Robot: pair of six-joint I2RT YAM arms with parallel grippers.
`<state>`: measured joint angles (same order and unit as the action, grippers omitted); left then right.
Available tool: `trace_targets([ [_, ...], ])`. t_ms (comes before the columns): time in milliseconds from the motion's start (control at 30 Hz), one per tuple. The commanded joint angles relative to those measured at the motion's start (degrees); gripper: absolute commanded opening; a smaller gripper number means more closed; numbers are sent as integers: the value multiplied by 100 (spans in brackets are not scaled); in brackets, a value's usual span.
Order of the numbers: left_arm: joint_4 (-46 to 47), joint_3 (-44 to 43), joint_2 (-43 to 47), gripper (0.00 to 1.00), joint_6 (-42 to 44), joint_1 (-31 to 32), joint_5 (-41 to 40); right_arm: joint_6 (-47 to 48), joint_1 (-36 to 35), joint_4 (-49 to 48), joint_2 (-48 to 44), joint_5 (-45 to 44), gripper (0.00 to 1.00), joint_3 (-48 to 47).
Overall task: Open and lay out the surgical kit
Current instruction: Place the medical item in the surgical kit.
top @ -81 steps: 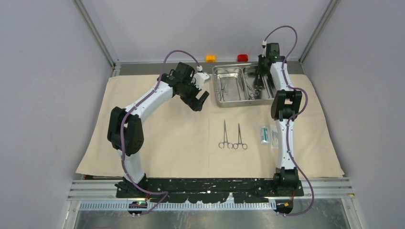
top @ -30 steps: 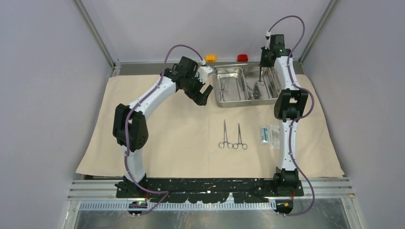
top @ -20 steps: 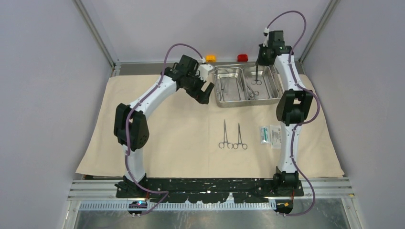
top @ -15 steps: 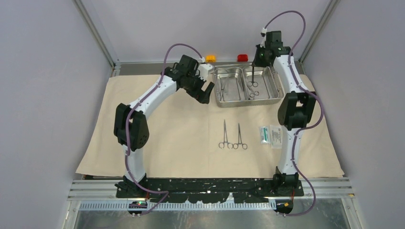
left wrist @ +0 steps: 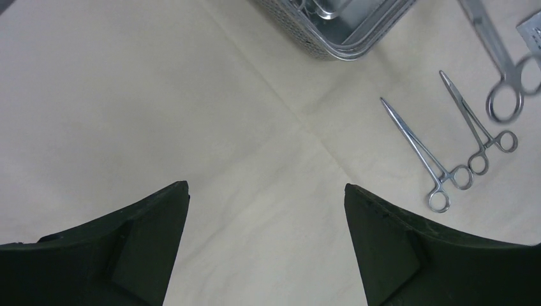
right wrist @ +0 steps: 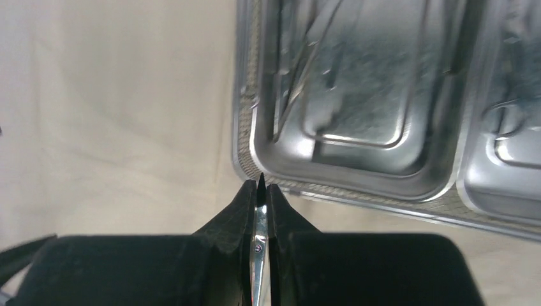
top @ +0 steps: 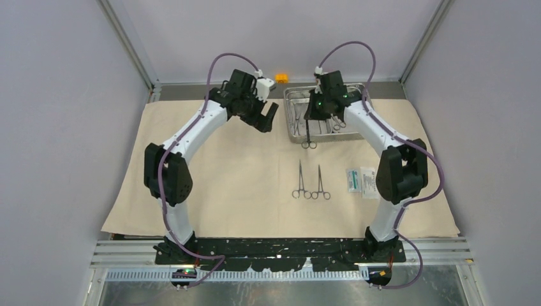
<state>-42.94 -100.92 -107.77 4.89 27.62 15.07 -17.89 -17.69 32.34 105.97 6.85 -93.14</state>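
The beige cloth (top: 223, 185) covers the table, with the steel tray (top: 287, 112) at its far middle. My right gripper (top: 311, 120) hangs over the tray's near left edge. It is shut on a ring-handled steel instrument (top: 309, 141) whose rings dangle just past the front rim. In the right wrist view the fingertips (right wrist: 245, 197) pinch the blade (right wrist: 259, 245) above the tray (right wrist: 357, 95). My left gripper (top: 265, 118) hovers open and empty left of the tray. Two clamps (top: 298, 182) (top: 320, 183) lie side by side on the cloth, and two packets (top: 359, 180) lie to their right.
An orange block (top: 281, 78) sits beyond the cloth behind the tray. The left wrist view shows the tray corner (left wrist: 338, 35), both laid clamps (left wrist: 421, 150) and the hanging instrument (left wrist: 490, 38) at the upper right. Grey walls close in both sides.
My right arm lifted the ring-handled instrument out of the tray's right compartment and swung it left and nearer, to the tray's front left edge. The left gripper shifted slightly and stays open.
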Motion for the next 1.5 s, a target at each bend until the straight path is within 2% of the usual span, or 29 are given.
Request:
trace_targets([
  [0, 177, 50, 573, 95, -49, -296, -390, -538, -540, -675, -680, -102, 1, 739],
  [300, 309, 223, 959, 95, -128, -677, -658, -1183, -1500, -1181, -814, -304, 0, 2064],
  [533, 301, 412, 1019, 95, -266, -679, -630, -1569, -1895, -1483, -801, -652, 1, 2461],
  [867, 418, 716, 1177, 95, -305, -679, -622, -2157, -1984, -1832, -727, -1182, 0, 2859],
  [1467, 495, 903, 1270, 95, -301, -679, -507, -2232, -2144, -2079, -526, -1281, 1, 3023],
])
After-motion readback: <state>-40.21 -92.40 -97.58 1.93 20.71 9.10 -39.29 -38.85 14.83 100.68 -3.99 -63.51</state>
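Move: The bare cloth where my right hand's medical item is going lies about 17 cm back, 10 cm to the left and some 16 cm below that hand. Beside it, the left forceps lie about 18 cm back and 5 cm left of my right hand, the right forceps equally far back but 3 cm to its right. The tray's middle is roughly 14 cm ahead and 9 cm right. From my empty left hand, the spot is some 13 cm back and 9 cm right. Still pinching the medical item near its tip, I swing my right hand quickly back about 13 cm, down and to the left, away from the tray to the bare cloth left of the two forceps. There I tip the fingers some 10 degrees further down, sink a last bit and hold over the spot, fingers shut. My open left hand clears out to the left by about 7 cm. ##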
